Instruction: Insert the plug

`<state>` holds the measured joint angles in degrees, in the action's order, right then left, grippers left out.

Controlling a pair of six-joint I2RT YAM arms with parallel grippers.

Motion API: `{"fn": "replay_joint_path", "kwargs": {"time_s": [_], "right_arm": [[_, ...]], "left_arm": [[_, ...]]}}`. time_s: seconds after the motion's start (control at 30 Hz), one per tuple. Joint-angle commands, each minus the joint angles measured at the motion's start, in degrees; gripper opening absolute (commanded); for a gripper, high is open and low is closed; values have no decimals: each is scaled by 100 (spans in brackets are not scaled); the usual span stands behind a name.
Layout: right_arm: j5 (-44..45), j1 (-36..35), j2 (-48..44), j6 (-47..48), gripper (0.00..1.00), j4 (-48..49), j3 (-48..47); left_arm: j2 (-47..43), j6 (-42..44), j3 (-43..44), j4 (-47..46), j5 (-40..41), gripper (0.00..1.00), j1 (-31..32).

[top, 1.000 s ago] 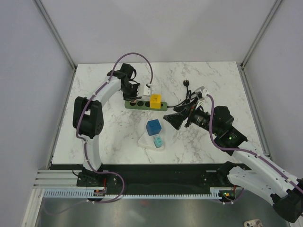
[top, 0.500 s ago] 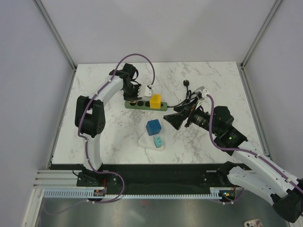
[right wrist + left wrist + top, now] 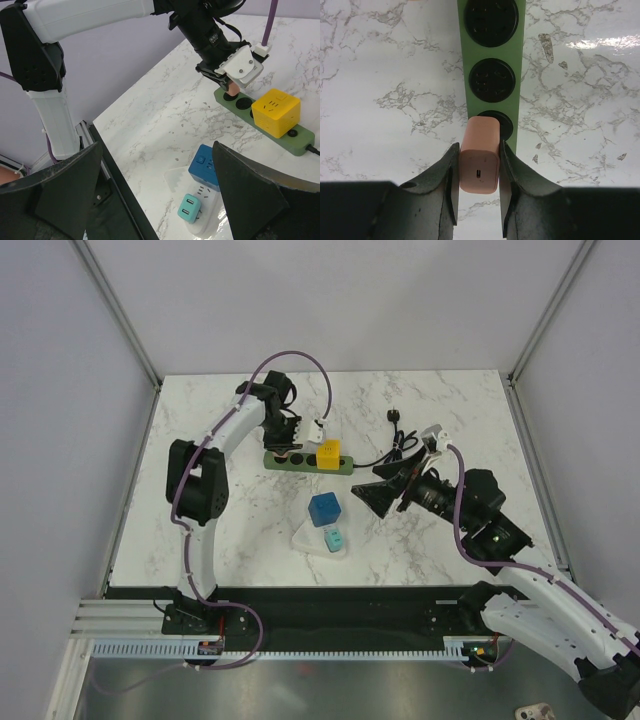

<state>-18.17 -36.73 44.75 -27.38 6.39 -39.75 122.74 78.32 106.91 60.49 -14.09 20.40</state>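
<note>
A pink plug sits between the fingers of my left gripper, which is shut on it. The plug's front end is over the end socket of the green power strip, slightly left of the socket's centre; two free sockets lie further along. From above, the left gripper hangs over the strip's left end. The right wrist view shows the pink plug touching the strip. My right gripper is open and holds nothing, hovering right of the blue cube.
A yellow cube adapter sits plugged into the strip's right part. A blue cube adapter and a teal charger rest on a white socket block mid-table. The strip's black cable coils at the right, ending in a plug.
The right gripper has drawn back a little to the right. The left arm has shifted slightly, its gripper still over the strip's left end with the pink plug.
</note>
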Motion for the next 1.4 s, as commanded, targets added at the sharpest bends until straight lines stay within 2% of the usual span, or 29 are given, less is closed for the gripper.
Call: {"fn": "replay_joint_path", "kwargs": {"time_s": [0.0, 0.17, 0.27, 0.57, 0.97, 1.0, 1.03, 1.13, 1.2, 1.23, 1.27, 1.37], "right_arm": [[-81, 26, -177, 118, 98, 11, -77], [-72, 34, -221, 136, 98, 2, -103], [-55, 26, -213, 136, 98, 2, -112], [-37, 34, -239, 180, 98, 2, -112], [-11, 43, -256, 198, 98, -24, -183], [-11, 34, -265, 189, 98, -33, -183], [-11, 34, -291, 163, 98, -33, -174], [24, 43, -353, 92, 98, -33, -156], [42, 43, -353, 75, 98, -42, -156], [51, 43, -362, 74, 98, -50, -165], [60, 34, -345, 48, 98, -68, -165], [68, 43, -344, -4, 98, -129, -183]], "left_arm": [[620, 193, -179, -37, -445, 2, 25], [690, 245, -338, -28, -490, 2, -63], [786, 297, -294, -28, -840, 2, -212], [822, 394, -602, -345, -807, 2, -476], [550, 140, -672, -555, -999, 2, -458], [402, 113, -672, -582, -1026, 5, -458], [348, 78, -672, -608, -1026, 14, -458], [137, -36, -611, -679, -1000, 28, -458], [49, -89, -558, -696, -982, 36, -458], [-30, -133, -549, -705, -991, 54, -458], [-57, -151, -531, -705, -991, 62, -458], [-258, -195, -514, -714, -1148, 66, -467]]}}
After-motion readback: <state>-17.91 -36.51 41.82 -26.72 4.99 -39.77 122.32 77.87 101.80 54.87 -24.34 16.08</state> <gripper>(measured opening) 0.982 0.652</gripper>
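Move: The pink plug is still pinched in the left fingers, and the green strip's leftmost socket is straight below that hand point, about 3 cm down. The next empty socket lies some 4 cm right of the target, level with it. The yellow adapter stands about 12 cm to the hand's right and level; the blue cube is roughly 10 cm right and 14 cm back. From the right hand, that leftmost socket lies about 21 cm ahead, 17 cm left and 26 cm below. The pink plug, held by the left fingers over the strip's leftmost socket, is worked downward about 1.5 cm while the wrist tilts some 10 degrees, turning the fingertips more to the robot's right. The hand then eases up half a centimetre still shut, opens to let the plug go, and sinks slightly again with the fingers either side of it. ##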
